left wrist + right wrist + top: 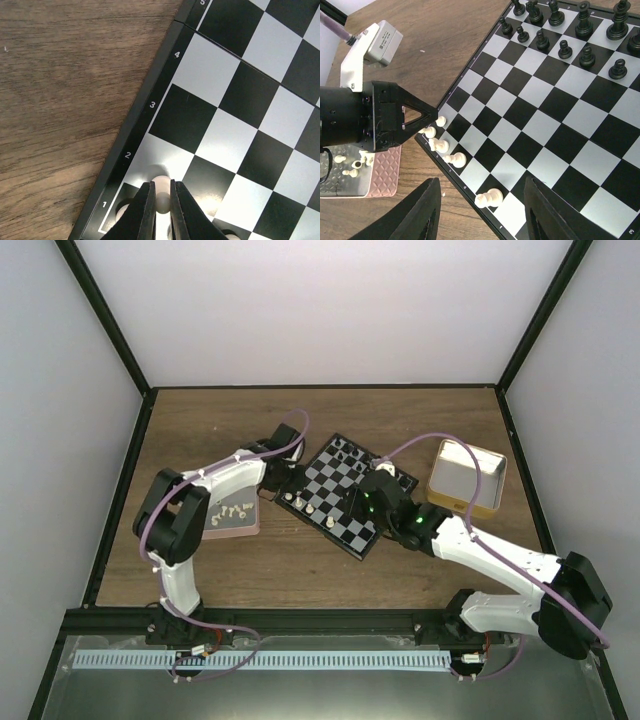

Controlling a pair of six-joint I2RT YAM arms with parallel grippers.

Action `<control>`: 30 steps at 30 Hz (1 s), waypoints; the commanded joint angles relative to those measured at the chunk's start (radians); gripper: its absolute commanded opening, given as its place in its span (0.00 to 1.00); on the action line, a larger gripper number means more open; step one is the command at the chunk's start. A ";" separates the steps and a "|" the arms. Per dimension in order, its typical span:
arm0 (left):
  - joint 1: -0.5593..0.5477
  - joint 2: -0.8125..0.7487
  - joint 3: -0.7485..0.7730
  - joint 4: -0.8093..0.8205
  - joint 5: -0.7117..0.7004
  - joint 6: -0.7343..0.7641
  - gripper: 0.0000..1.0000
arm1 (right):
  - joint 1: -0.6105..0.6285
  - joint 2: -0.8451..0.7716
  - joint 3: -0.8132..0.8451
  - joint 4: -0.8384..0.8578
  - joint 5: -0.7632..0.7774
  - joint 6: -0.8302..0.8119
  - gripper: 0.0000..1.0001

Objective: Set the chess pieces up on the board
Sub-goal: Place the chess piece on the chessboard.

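Observation:
The board [338, 508] lies at an angle in the middle of the table. Black chess pieces [565, 31] stand along its far side. Several white pieces [456, 160] stand on the near-left edge row. My left gripper [161, 185] is shut on a white pawn [161, 199], low over the pale edge square by the mark 2. The right wrist view shows that same pawn [440, 121] at the left gripper's tip. My right gripper [482, 182] hangs open above the middle of the board, with a white piece [489, 198] below it and nothing held.
A pink tray [250, 525] with several loose white pieces [350, 165] sits left of the board. A tan box [467, 478] with a silvery inside stands to the right. Bare wood [65, 100] borders the board's rim.

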 commanded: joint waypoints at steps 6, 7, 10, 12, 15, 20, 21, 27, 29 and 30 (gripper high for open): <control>-0.006 0.051 0.066 -0.009 -0.025 0.018 0.10 | -0.006 0.005 -0.011 0.013 0.016 0.015 0.47; -0.005 0.054 0.069 -0.011 -0.025 0.019 0.10 | -0.006 0.005 -0.011 0.012 0.016 0.015 0.47; -0.006 0.063 0.072 -0.016 -0.034 0.018 0.10 | -0.006 0.005 -0.011 0.010 0.016 0.017 0.47; -0.006 0.064 0.071 -0.019 -0.042 0.019 0.11 | -0.006 0.004 -0.012 0.009 0.018 0.018 0.47; -0.006 0.063 0.073 -0.023 -0.043 0.021 0.18 | -0.006 0.005 -0.013 0.008 0.018 0.019 0.47; -0.005 0.037 0.090 -0.041 -0.016 0.024 0.31 | -0.006 0.006 -0.009 0.010 0.018 0.020 0.47; -0.006 0.027 0.093 -0.043 -0.013 0.024 0.33 | -0.006 0.006 -0.009 0.010 0.018 0.019 0.47; 0.001 -0.068 0.091 -0.051 -0.146 -0.014 0.47 | -0.006 0.006 -0.009 0.012 0.010 0.023 0.47; 0.017 -0.105 0.067 -0.047 -0.229 -0.052 0.48 | -0.006 0.005 -0.010 0.013 0.009 0.022 0.47; 0.030 -0.122 0.042 -0.043 -0.261 -0.072 0.48 | -0.006 0.004 -0.009 0.012 0.008 0.022 0.47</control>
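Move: The left hand, already holding a white pawn low over the board, is bringing it to the light square just ahead of the corner piece: about 1 cm ahead, straight on and some 2 cm below. The corner piece stands 2 cm back and 2 cm left of the hand, the second white piece about 3 cm straight back, and the third about 4 cm back and 3 cm right. From the right hand the square lies roughly 9 cm ahead, 12 cm left and 14 cm lower. Still pinching the pawn, the left hand eases it forward about 1 cm and a touch down onto the square, then pauses and opens its fingers to about half their range to let go of the head. Once they are spread it rises off, some 4 cm from its lowest point, drifting about 1 cm forward and left with a slight tilt. ##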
